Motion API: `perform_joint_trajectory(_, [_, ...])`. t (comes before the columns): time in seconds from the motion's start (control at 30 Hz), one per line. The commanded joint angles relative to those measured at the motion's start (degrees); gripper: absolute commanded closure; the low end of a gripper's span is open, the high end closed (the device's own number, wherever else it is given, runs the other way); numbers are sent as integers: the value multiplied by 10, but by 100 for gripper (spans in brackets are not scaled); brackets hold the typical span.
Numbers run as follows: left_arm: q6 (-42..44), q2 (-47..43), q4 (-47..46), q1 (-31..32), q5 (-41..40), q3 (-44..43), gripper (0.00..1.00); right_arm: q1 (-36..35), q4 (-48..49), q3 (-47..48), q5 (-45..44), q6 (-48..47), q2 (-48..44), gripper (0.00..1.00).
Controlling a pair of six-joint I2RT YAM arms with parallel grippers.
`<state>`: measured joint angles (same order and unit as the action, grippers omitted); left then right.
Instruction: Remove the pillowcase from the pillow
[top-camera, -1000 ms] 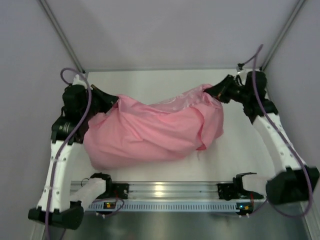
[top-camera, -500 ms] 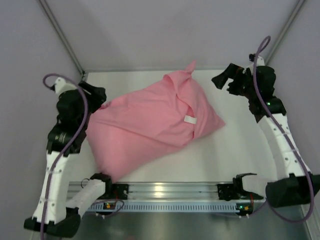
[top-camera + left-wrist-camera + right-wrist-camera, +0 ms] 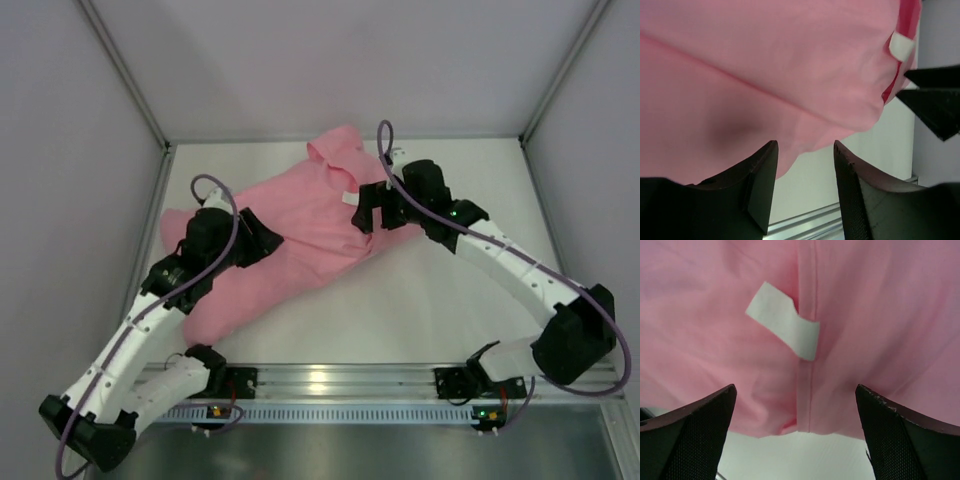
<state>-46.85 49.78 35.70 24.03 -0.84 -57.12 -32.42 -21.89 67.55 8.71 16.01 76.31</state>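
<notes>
The pink pillowcase (image 3: 300, 225) lies slantwise across the white table, bulging; the pillow is hidden inside it. A small white tag (image 3: 348, 198) sits on a pink seam (image 3: 807, 340) near its right end. My left gripper (image 3: 262, 240) hangs over the cover's left half, open, with the cover's edge and table showing between its fingers (image 3: 805, 147). My right gripper (image 3: 365, 215) hovers at the right end just in front of the tag (image 3: 782, 320), jaws wide open (image 3: 795, 388) and holding nothing. In the left wrist view the tag (image 3: 901, 46) and the right gripper's dark fingers (image 3: 935, 100) show at the right.
A metal rail (image 3: 320, 380) runs along the near edge of the table (image 3: 450, 320). Grey walls and frame posts close in the back and both sides. A loose pink flap (image 3: 335, 148) sticks up at the back of the cover.
Both grippers let go of the cover's ends and opened, then swung inward over it. The pink bundle dropped flat and shifted toward the back and left.
</notes>
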Motion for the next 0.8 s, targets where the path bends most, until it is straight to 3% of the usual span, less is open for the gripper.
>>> perform_joint_trajectory(0.0, [-36, -8, -45, 59, -18, 48, 48, -15, -8, 57, -70, -33, 39, 3])
perform_joint_trajectory(0.13, [-52, 14, -86, 108, -56, 107, 48, -33, -39, 136, -157, -64, 133, 3])
perform_joint_trajectory(0.23, [-64, 42, -87, 110, -77, 131, 48, -33, -70, 203, -248, -79, 196, 4])
perform_joint_trajectory(0.33, [-76, 50, -87, 110, -107, 155, 49, -26, -103, 246, -344, -79, 237, 11])
perform_joint_trajectory(0.43, [-82, 41, -86, 111, -138, 175, 49, 5, -111, 221, -385, -51, 227, 26])
perform_joint_trajectory(0.53, [-75, 42, -73, 109, -162, 175, 49, 48, -109, 159, -367, -23, 208, 63])
perform_joint_trajectory(0.57, [-72, 43, -65, 109, -171, 171, 48, 56, -109, 120, -363, -16, 199, 89])
perform_joint_trajectory(0.6, [-66, 46, -57, 109, -191, 166, 48, 62, -107, 99, -340, -1, 189, 100])
perform_joint_trajectory(0.77, [-13, 77, 58, 92, -282, 55, 46, 67, -45, -91, -189, 37, 53, 100])
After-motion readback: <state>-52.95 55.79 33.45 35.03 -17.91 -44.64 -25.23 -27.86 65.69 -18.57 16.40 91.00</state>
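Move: From the right hand, the pillowcase edge by the white tag lies about 7 cm ahead, 2 cm to the left and some 6 cm below; the tag itself is roughly 6 cm ahead, 4 cm left. The pillowcase's near right corner is about 9 cm right, 3 cm back and 14 cm down. From the left hand, the pillow's near side lies about 2 cm ahead, straight below by 12 cm, and the tag about 12 cm ahead and 17 cm right. Forward first, some 11 cm with a slight dip, the open right hand reaches over the tagged edge, then shuts on the cloth and draws it right, down and back, rolling its left side down and turning clockwise about 30 degrees. The left hand sinks about 11 cm, tipping down and staying half open, until its fingers come against the pillow's near side. ##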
